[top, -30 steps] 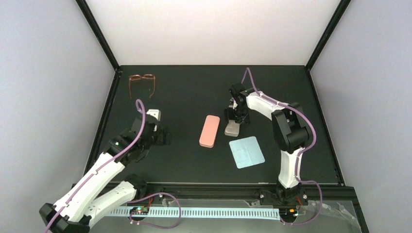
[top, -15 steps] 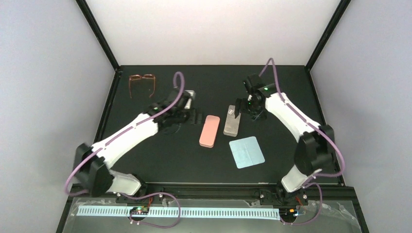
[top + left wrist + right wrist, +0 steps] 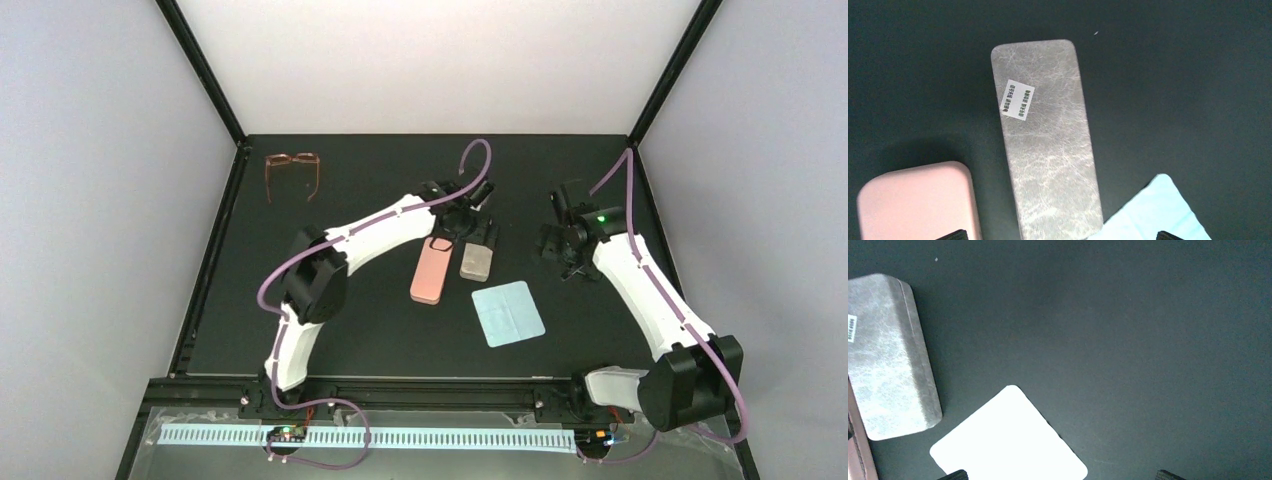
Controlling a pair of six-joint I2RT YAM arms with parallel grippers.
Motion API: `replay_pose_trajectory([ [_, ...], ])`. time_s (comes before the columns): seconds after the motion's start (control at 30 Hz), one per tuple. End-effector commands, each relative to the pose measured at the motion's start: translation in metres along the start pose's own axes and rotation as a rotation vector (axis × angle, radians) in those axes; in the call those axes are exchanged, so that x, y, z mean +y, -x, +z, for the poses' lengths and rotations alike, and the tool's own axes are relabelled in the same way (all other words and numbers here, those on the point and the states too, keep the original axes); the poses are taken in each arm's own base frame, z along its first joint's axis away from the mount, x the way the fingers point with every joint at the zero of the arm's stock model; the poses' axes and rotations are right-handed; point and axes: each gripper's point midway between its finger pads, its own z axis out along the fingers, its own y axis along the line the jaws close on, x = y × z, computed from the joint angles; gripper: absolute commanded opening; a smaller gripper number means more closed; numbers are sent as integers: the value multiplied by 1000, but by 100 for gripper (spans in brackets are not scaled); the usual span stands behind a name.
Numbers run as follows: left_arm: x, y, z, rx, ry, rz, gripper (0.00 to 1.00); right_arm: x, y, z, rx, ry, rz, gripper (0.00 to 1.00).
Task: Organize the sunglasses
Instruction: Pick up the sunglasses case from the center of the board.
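Observation:
No sunglasses show in either wrist view. A closed grey oblong case [image 3: 477,262] lies mid-table beside a pink oblong case [image 3: 431,270]. My left gripper [image 3: 470,236] hovers open above the far ends of both cases. In the left wrist view the grey case [image 3: 1045,135] runs down between the spread fingertips of the left gripper [image 3: 1060,235], with the pink case [image 3: 918,200] at lower left. My right gripper [image 3: 558,246] is open to the right of the grey case, holding nothing. In its wrist view the right gripper [image 3: 1062,475] stands over bare mat, the grey case [image 3: 888,355] off to the left.
A light blue cloth [image 3: 508,313] lies flat just in front of the grey case; it also shows as the cloth [image 3: 1158,210] and, washed out white, the cloth [image 3: 1008,440]. A reddish-brown framed pair of glasses [image 3: 292,172] sits at the back left corner of the black mat [image 3: 380,180].
My left arm has swung from the table's left side across to above the two cases. My right gripper has drawn away from the grey case to the right and opened wider.

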Motion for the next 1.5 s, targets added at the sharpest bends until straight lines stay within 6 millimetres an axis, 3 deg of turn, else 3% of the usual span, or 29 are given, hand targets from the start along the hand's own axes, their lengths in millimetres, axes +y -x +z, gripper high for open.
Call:
replay_pose_trajectory([
  [0.0, 8, -5, 20, 52, 70, -30, 99, -5, -1, -1, -5, -9, -14, 100],
  [0.2, 8, -6, 48, 68, 87, -38, 98, -5, -1, -4, -2, -2, -42, 100],
  [0.43, -7, -3, 53, 51, 51, -37, 95, 0, -14, 8, 51, 27, -59, 100],
  [0.7, -7, -14, 73, 86, 99, -18, 91, 4, -15, 12, 71, 37, -70, 100],
  [1.47, 1, -30, 83, 90, 245, 1, 74, 2, -20, 17, 85, 29, -84, 100],
])
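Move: The grey sunglasses case lies almost under the left hand, about 2 cm ahead, 3 cm to its right and 12 cm below. Beside it, the pink case sits some 10 cm to the grey case's left and 5 cm nearer the base; the blue cloth is about 15 cm nearer than the grey case and 6 cm farther right. From the right hand, the grey case is roughly 9 cm ahead, 17 cm left and 14 cm down. Onto the grey case the left hand sinks about 8 cm, quickly at first, then in a slower second step, easing some 3 cm to the right on the way. It rolls about 10 degrees, left side rising, and narrows its wide-open fingers by about a quarter, one on each side of the case, without shutting; contact can't be seen. The open right hand settles about 2 cm lower. ##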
